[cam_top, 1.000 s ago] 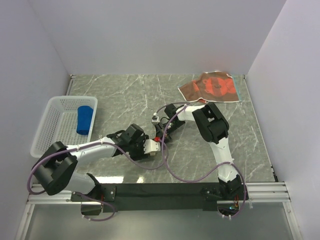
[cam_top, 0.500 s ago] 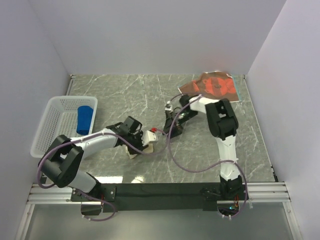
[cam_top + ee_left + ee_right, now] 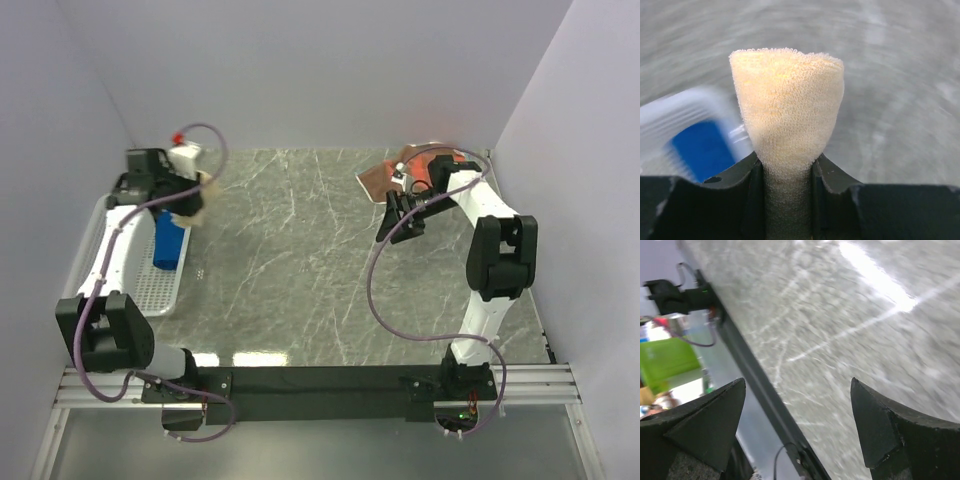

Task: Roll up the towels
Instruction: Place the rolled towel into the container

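Observation:
My left gripper is shut on a rolled yellow-cream towel and holds it at the right rim of the white basket. In the left wrist view the towel roll sticks out between the fingers, squeezed at its base. A rolled blue towel lies in the basket; the left wrist view shows the blue towel below the roll. The brown-and-orange towel lies crumpled at the back right. My right gripper stands open and empty just in front of it, over bare marble.
The basket sits against the left wall. White walls close the table on the left, back and right. The black front rail with cables runs along the near edge. Purple cables loop from both arms.
The left arm has swung from the table's middle to the basket, carrying the yellow towel roll. The right gripper has opened and drawn back right towards the patterned towel.

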Robot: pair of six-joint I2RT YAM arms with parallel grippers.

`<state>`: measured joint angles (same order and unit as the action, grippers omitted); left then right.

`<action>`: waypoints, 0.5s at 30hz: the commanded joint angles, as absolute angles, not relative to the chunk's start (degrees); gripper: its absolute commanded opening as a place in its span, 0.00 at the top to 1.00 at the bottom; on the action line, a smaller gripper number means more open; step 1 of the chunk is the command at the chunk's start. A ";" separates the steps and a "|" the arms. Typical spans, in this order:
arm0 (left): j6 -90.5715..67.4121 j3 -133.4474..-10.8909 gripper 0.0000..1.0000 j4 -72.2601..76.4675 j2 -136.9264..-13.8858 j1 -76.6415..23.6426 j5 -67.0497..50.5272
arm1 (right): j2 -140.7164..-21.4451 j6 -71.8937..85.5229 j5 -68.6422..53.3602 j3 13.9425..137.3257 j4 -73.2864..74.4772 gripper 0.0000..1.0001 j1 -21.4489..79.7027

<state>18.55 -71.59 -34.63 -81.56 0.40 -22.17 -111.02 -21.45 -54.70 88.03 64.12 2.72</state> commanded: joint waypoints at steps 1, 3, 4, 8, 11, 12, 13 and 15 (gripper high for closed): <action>12.32 -75.41 1.00 -34.38 -80.33 8.49 -11.67 | -106.53 -23.03 -47.83 89.20 65.83 0.09 1.58; 9.93 -77.68 1.00 -33.75 -82.77 11.41 -6.35 | -105.30 -22.59 -46.24 90.26 66.01 0.08 1.41; 10.02 -78.83 1.00 -34.97 -84.10 14.65 -4.41 | -104.94 -22.50 -45.80 90.70 66.27 0.08 1.32; 11.51 -84.54 1.00 -38.23 -92.27 21.17 -1.51 | -105.64 -21.80 -44.82 93.51 68.37 0.08 1.23; 12.83 -85.00 1.00 -36.58 -97.98 23.90 -0.62 | -107.13 -20.92 -45.18 94.74 69.52 0.08 1.23; 13.01 -84.47 1.00 -35.61 -98.78 24.17 -0.27 | -107.49 -20.74 -45.52 94.92 69.70 0.08 1.23; 13.27 -83.85 1.00 -34.64 -99.57 24.69 -0.18 | -107.84 -20.57 -45.79 95.18 69.87 0.08 1.23; 13.45 -81.67 1.00 -31.56 -101.59 25.31 -0.18 | -108.98 -19.95 -46.23 95.45 70.40 0.08 1.23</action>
<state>12.80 -83.11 -34.68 -100.79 25.23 -1.80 -107.94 -20.99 -46.09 93.23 68.12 1.45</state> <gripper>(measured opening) 0.346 0.918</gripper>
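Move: The container that the held yellow towel is going to has its middle about 27 cm to the left hand's left, some 4 cm back and 15 cm below. Inside it, nearer the hand, the rolled blue towel lies roughly 17 cm to the left, 1 cm back and 16 cm below. From the right hand, the container is some 62 cm left, about level fore and aft, and 9 cm lower. Left hand swings the gripped yellow towel about 25 cm left over the container, turning counter-clockwise 40 degrees, finally sinking. ##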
